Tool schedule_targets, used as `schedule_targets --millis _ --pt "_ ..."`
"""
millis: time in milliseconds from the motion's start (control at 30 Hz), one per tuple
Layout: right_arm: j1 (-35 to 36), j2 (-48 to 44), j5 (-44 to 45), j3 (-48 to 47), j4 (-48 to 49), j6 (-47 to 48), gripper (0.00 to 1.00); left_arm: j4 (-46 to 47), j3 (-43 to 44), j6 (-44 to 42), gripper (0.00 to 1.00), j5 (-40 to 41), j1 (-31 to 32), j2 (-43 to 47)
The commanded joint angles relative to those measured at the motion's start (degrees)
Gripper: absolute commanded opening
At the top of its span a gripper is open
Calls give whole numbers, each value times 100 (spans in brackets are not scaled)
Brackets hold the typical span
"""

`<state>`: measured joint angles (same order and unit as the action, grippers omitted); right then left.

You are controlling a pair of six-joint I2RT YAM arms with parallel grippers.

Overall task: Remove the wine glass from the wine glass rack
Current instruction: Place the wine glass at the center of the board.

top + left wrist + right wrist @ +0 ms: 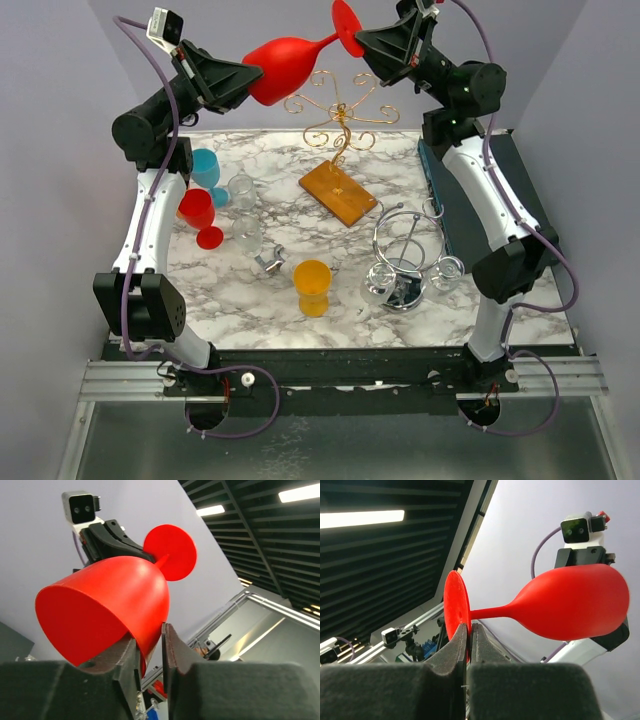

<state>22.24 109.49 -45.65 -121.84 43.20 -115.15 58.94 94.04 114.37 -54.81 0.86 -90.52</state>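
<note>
The red wine glass (290,62) hangs on its side in the air, above and left of the top of the gold wire wine glass rack (340,110), whose wooden base (338,192) rests on the marble table. My right gripper (357,42) is shut on the glass's round foot (454,605), edge-on between the pads. My left gripper (250,80) is at the other end. Its jaws pinch the bowl's wall at the rim (142,655), one finger inside the bowl (110,605) and one outside. The stem (490,612) runs between the two grippers.
On the table's left stand a blue glass (206,168), another red glass (198,212) and clear glasses (241,190). A yellow cup (312,286) sits front centre. A chrome wire holder (405,260) stands front right, with a dark tray (470,200) along the right side.
</note>
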Motion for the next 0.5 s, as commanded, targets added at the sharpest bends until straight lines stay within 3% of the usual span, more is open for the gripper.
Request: schedule_targets --millis 0,133,300,400,467 --pt "28 -50 -26 247 -202 409 1 436 -20 182 16 163 63 205" --pt "26 -414 11 702 -666 946 1 326 -163 110 0 202 63 347" --pt "-40 -990 275 1147 -1975 2050 40 -455 -234 -419 0 169 54 658" --pt "-140 -1395 583 1352 -2885 2795 67 -1355 -214 -1099 0 150 7 952" --pt "-248 -1693 781 1615 -3272 3141 77 -2076 -186 -1570 0 186 -32 1140"
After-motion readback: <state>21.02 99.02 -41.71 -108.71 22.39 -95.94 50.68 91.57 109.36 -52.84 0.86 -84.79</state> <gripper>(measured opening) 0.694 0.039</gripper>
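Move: My right hand still pinches the red wine glass by its foot; the glass's middle lies about 10 cm to its left, level with it. From my left hand, whose open fingers straddle the bowl's rim, that middle is some 8 cm right, 3 cm ahead and 3 cm up. The gold rack's middle is about 20 cm ahead, 16 cm right and 44 cm below my left hand; a standing red glass lies 20 cm left, 7 cm ahead, 52 cm below. I shut my left fingers on the red glass's bowl wall at the rim, easing that hand back and slightly up by a centimetre or so. My right hand carries the foot forward and down, then opens wide and lets go, travelling about 5 cm down and 3 cm forward in all, its fingertips dipping and swinging forward. ##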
